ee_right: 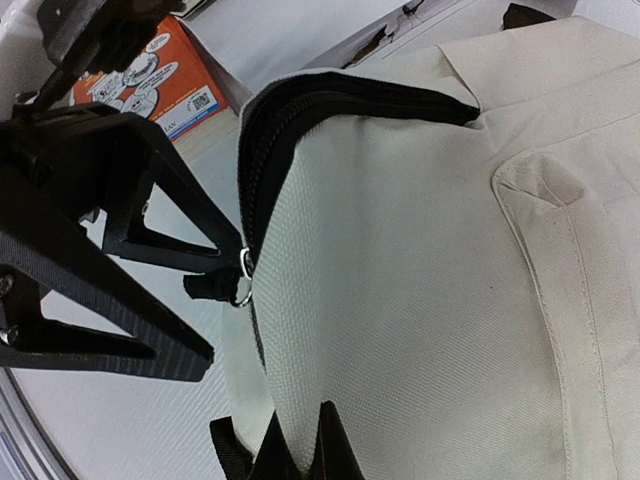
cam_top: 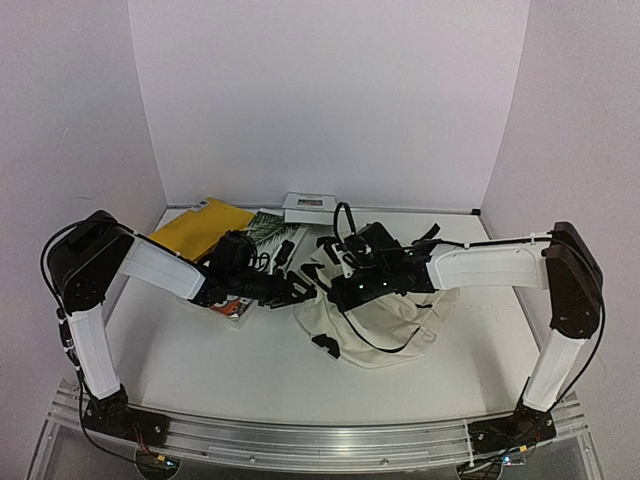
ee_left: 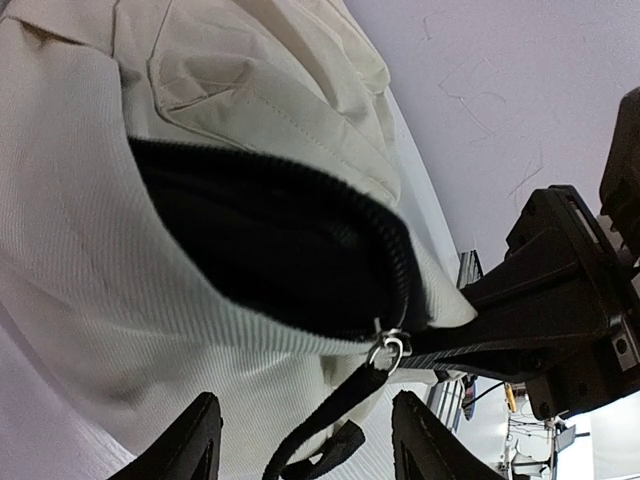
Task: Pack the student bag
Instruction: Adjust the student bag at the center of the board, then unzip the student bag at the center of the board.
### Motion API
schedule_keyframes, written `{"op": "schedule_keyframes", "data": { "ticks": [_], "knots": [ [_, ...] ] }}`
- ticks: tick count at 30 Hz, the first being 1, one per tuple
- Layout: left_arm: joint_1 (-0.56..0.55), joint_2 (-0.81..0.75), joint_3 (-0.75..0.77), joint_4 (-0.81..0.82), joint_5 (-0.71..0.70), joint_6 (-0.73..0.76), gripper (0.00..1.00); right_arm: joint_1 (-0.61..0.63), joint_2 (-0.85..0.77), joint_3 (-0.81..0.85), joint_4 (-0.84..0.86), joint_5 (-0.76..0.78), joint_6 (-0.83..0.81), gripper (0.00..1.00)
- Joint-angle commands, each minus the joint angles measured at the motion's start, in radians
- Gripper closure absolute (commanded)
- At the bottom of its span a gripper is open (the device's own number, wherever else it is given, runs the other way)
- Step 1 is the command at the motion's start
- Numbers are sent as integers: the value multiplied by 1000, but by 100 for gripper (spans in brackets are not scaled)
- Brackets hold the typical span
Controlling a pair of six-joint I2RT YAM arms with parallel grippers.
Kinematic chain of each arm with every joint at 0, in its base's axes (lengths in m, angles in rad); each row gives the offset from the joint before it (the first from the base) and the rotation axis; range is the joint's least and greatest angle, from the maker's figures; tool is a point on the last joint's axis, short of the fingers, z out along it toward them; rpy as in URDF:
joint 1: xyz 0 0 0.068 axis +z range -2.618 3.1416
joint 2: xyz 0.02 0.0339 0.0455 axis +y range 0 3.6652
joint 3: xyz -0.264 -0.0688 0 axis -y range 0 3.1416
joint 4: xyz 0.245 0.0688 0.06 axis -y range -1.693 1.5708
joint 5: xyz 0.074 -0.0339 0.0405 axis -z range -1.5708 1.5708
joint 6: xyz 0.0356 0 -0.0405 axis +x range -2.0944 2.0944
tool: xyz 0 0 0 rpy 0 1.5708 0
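The student bag (cam_top: 385,325), cream fabric with black zippers, lies crumpled at the table's middle. Its zipper stands partly open on a dark inside (ee_left: 270,240). A metal ring with a black zipper pull (ee_left: 340,405) hangs at the end of the opening. My left gripper (ee_left: 305,445) is open, its two fingers on either side of that pull without touching it. The right wrist view shows the same left gripper (ee_right: 222,305) astride the pull (ee_right: 205,285). My right gripper (ee_right: 303,450) is shut on a fold of the bag's cream fabric (ee_right: 420,250) beside the zipper.
A yellow book (cam_top: 200,228) and a leaf-patterned book (cam_top: 270,232) lie at the back left. A white box (cam_top: 310,207) sits by the back wall. An orange book (cam_top: 235,307) lies under my left arm. White walls close in on three sides.
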Motion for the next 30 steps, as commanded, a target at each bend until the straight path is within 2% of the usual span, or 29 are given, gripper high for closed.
{"op": "schedule_keyframes", "data": {
  "ticks": [1, 10, 11, 13, 14, 15, 16, 17, 18, 21, 25, 30],
  "knots": [
    [-2, 17, 53, 62, 26, -11, 43, 3, -66, -1, 66, -44, 8, 100],
    [-9, 43, 50, 113, 51, -53, 71, 3, -63, -3, 67, -47, 14, 100],
    [-12, 44, 45, 114, 51, -57, 79, 3, -63, -3, 67, -45, 15, 100],
    [-14, 39, 35, 115, 46, -63, 89, 3, -63, -1, 67, -43, 20, 100],
    [-14, 39, 31, 115, 45, -64, 91, 2, -63, 0, 66, -44, 21, 100],
    [-16, 33, 20, 118, 41, -68, 99, 1, -64, 1, 65, -45, 26, 93],
    [-16, 30, 15, 117, 40, -68, 100, -1, -65, 3, 65, -48, 27, 87],
    [-16, 25, 6, 118, 33, -69, 100, -4, -67, 7, 65, -53, 31, 72],
    [-17, 22, 0, 118, 28, -69, 100, -5, -70, 8, 65, -55, 33, 62],
    [-18, 5, -20, 96, -1, -70, 100, -20, -83, 16, 64, -73, 47, 44],
    [-18, -12, -27, 42, -48, -65, 100, -45, -76, 43, 62, -93, 96, 36],
    [-21, -32, -44, 14, -72, -64, 100, -58, 20, 126, 57, -148, 155, 45]
  ]
}}
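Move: Between the left hand's open fingers hangs the student bag's zipper pull, about 1 cm to the right of the hand point and roughly level with it. The bag's middle lies some 13 cm to the right and 2 cm back, the black strap end about 3 cm right and 10 cm back, and the orange box about 14 cm left and level fore and aft, all lower. From the right hand, already pinching fabric beside the zip, the pull is about 4 cm left and 1 cm ahead. Closing fully on the zipper pull, the left fingers ease about 1 cm to the right, then drift back left and sink some 2 cm while holding it. The right hand keeps its pinch on the bag fabric at first, then opens wide, lets go and rises about 3 cm clear of it, its left side tipping up a little. ##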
